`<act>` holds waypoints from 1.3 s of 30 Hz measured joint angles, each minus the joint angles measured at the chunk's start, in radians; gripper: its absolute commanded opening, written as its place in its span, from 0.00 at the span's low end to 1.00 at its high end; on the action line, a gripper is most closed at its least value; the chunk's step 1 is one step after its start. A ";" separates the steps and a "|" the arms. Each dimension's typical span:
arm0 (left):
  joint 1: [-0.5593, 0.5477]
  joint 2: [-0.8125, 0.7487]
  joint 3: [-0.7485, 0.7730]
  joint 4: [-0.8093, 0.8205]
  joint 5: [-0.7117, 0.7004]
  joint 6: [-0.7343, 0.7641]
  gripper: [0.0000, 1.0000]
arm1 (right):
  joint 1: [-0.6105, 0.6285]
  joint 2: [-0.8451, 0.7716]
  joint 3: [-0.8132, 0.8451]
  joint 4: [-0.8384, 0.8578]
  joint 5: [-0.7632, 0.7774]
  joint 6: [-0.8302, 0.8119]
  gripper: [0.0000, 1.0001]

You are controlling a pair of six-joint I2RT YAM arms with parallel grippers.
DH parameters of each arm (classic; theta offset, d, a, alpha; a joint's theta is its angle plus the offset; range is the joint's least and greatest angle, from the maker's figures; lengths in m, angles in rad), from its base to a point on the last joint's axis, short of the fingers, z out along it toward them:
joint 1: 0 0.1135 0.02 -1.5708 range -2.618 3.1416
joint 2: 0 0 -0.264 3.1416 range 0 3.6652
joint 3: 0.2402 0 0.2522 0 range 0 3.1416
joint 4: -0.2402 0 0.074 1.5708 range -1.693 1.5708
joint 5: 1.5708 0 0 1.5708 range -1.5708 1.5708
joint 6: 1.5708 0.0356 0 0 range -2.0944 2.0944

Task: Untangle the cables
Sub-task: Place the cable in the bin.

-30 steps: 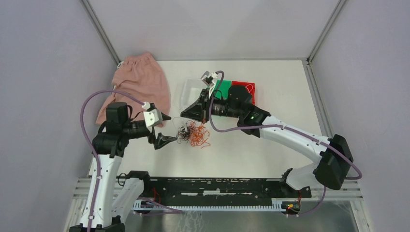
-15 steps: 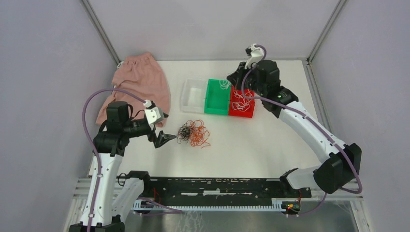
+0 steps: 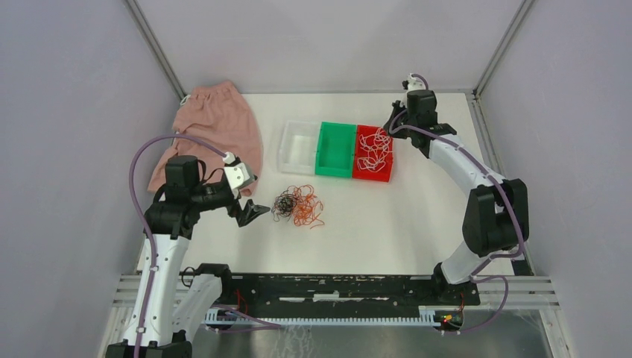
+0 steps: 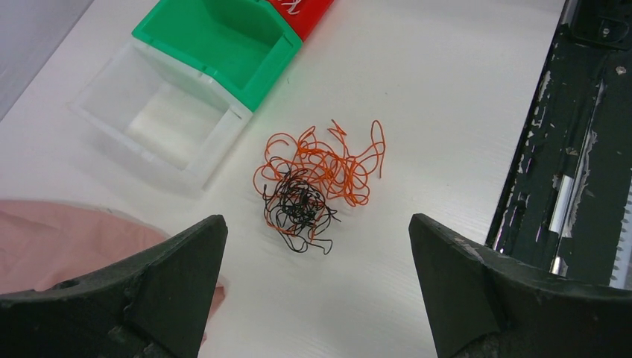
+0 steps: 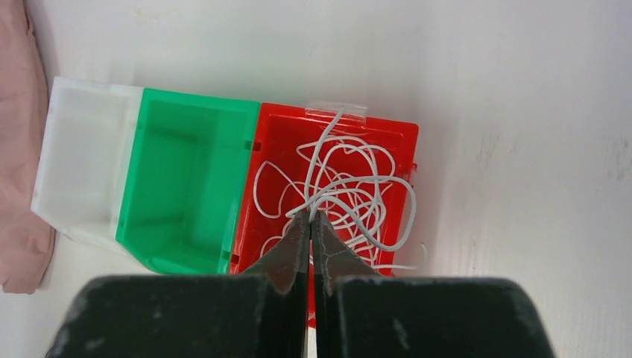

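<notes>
A tangle of orange point(image 3: 305, 207) and black cables point(image 3: 283, 203) lies on the white table. My left gripper point(image 3: 250, 211) stands just left of it, open and holding nothing. In the left wrist view the orange strands point(image 4: 335, 160) and the black clump point(image 4: 298, 209) lie ahead of the left gripper point(image 4: 317, 224), between its wide-spread fingers point(image 4: 179, 283). My right gripper point(image 5: 311, 214) is shut on a white cable strand point(image 5: 328, 195). It hangs over the red bin point(image 5: 272, 149), and the looped white cables point(image 3: 376, 145) trail into that bin.
Three bins stand in a row at the back: clear point(image 3: 298, 149), green point(image 3: 337, 149) and red point(image 3: 373, 176). A pink cloth point(image 3: 216, 130) lies at the back left. A black rail point(image 3: 335, 287) runs along the near table edge.
The right arm swung from above the tangle to the back right, carrying white cables to the red bin. The left gripper opened slightly wider and stayed in place.
</notes>
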 measured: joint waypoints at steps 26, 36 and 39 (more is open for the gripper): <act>0.000 -0.006 0.000 -0.009 -0.009 0.021 0.99 | 0.131 0.251 0.108 -0.133 0.114 -0.050 0.44; 0.000 0.013 0.000 -0.010 -0.008 0.023 0.99 | 0.129 0.084 0.170 -0.175 0.162 -0.072 0.63; 0.000 0.013 0.001 -0.010 -0.008 0.023 0.99 | 0.117 0.026 0.163 -0.169 0.200 -0.071 0.63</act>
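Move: The red bin I'm carrying the white cable to lies almost under my right hand: its middle is level with it fore and aft, about 4 cm to the left and some 15 cm down. The green bin adjoins it, roughly 16 cm to my right hand's left and 1 cm farther out. The clear bin is about 26 cm left and 2 cm ahead. From my idle left hand, the red bin is some 27 cm ahead, 29 cm to the right and 22 cm below. My right hand, still pinching the white cable, sinks about 10 cm towards the red bin and drifts some 4 cm left over its middle, the fingers tipping down and the left side rolling lower by roughly 10 degrees. Near the bottom I open to a bit over half and let go of the cable, then rise straight back up some 12 cm, easing slightly right and levelling the tilt. ##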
